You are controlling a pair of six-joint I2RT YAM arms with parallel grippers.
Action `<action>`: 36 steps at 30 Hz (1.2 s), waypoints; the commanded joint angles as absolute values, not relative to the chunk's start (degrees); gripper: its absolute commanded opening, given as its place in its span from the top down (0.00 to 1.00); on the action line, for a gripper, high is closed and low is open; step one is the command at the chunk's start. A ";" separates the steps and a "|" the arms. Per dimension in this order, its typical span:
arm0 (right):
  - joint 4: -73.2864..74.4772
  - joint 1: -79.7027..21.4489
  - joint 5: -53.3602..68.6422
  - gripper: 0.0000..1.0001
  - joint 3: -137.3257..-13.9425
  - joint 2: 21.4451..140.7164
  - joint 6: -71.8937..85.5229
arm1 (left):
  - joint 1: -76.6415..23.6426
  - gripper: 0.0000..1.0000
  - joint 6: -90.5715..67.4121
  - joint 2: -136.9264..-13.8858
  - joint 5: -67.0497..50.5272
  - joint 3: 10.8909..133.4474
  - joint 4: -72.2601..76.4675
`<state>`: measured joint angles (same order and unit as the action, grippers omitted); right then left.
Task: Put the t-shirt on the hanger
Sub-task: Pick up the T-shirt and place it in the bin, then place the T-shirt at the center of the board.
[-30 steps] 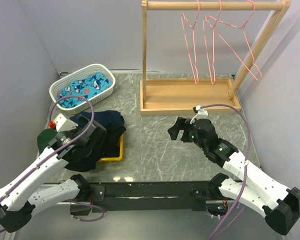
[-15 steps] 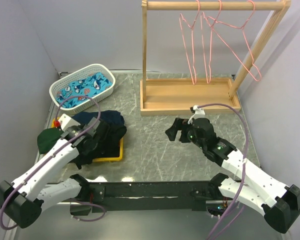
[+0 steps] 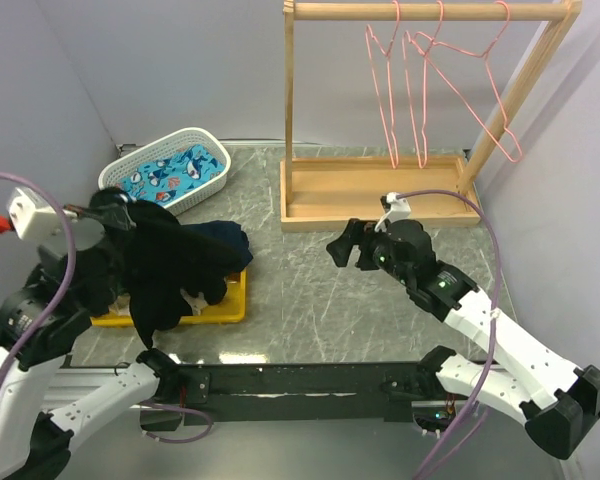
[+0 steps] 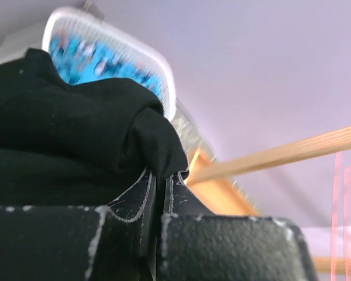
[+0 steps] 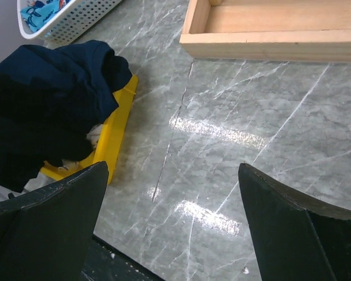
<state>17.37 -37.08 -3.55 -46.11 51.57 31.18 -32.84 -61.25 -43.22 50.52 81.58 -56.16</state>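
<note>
My left gripper (image 3: 108,212) is raised above the table's left side, shut on a fold of the black t-shirt (image 3: 170,270), which hangs down from it over the yellow tray (image 3: 225,303). In the left wrist view the jaws (image 4: 164,178) pinch black cloth (image 4: 76,129) between them. The shirt's print is hidden. Three thin pink wire hangers (image 3: 395,90) hang from the wooden rail (image 3: 430,11) at the back right; I cannot tell which is the task's hanger. My right gripper (image 3: 342,250) hovers open over the table's middle, with only bare marble between its fingers (image 5: 52,228).
A navy garment (image 3: 225,240) lies on the tray's far side (image 5: 64,76). A white basket (image 3: 165,170) with blue patterned cloth stands at the back left. The rack's wooden base (image 3: 380,190) lies behind my right gripper. Grey walls close in both sides.
My left gripper closed on the t-shirt on the tray and lifted it up and to the left. My right gripper edged slightly left and stayed open.
</note>
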 commanded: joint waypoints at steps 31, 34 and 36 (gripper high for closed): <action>-28.81 -54.49 -3.58 0.02 -65.83 80.86 24.61 | -32.70 0.99 -39.11 -69.61 23.74 119.80 -27.33; -28.32 -54.93 -8.06 0.55 -64.34 76.93 24.87 | -32.61 0.99 -39.38 -70.05 22.77 119.62 -27.51; -23.58 -55.02 -12.02 0.90 -64.77 73.41 25.14 | -32.61 0.99 -38.94 -70.22 22.50 119.01 -27.95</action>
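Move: The black t-shirt already hangs from the closed left gripper; its middle lies some 33 cm to the right gripper's left, about 2 cm back and roughly level in height. The wooden rack base is about 22 cm ahead of the right gripper, 12 cm to its right and 20 cm below. From the left gripper, the right one is about 40 cm to the right, 3 cm ahead and 18 cm lower; the yellow bin sits straight below, some 36 cm down. Keep the t-shirt pinched and raise the left gripper about 20 cm, carrying it right and somewhat forward, tipping its fingers up and turning them clockwise. Meanwhile sweep the open right gripper about 19 cm left and some 10 cm up to the hanging cloth, fingers tipping up and turning counter-clockwise, then start closing it on the shirt's free side. ##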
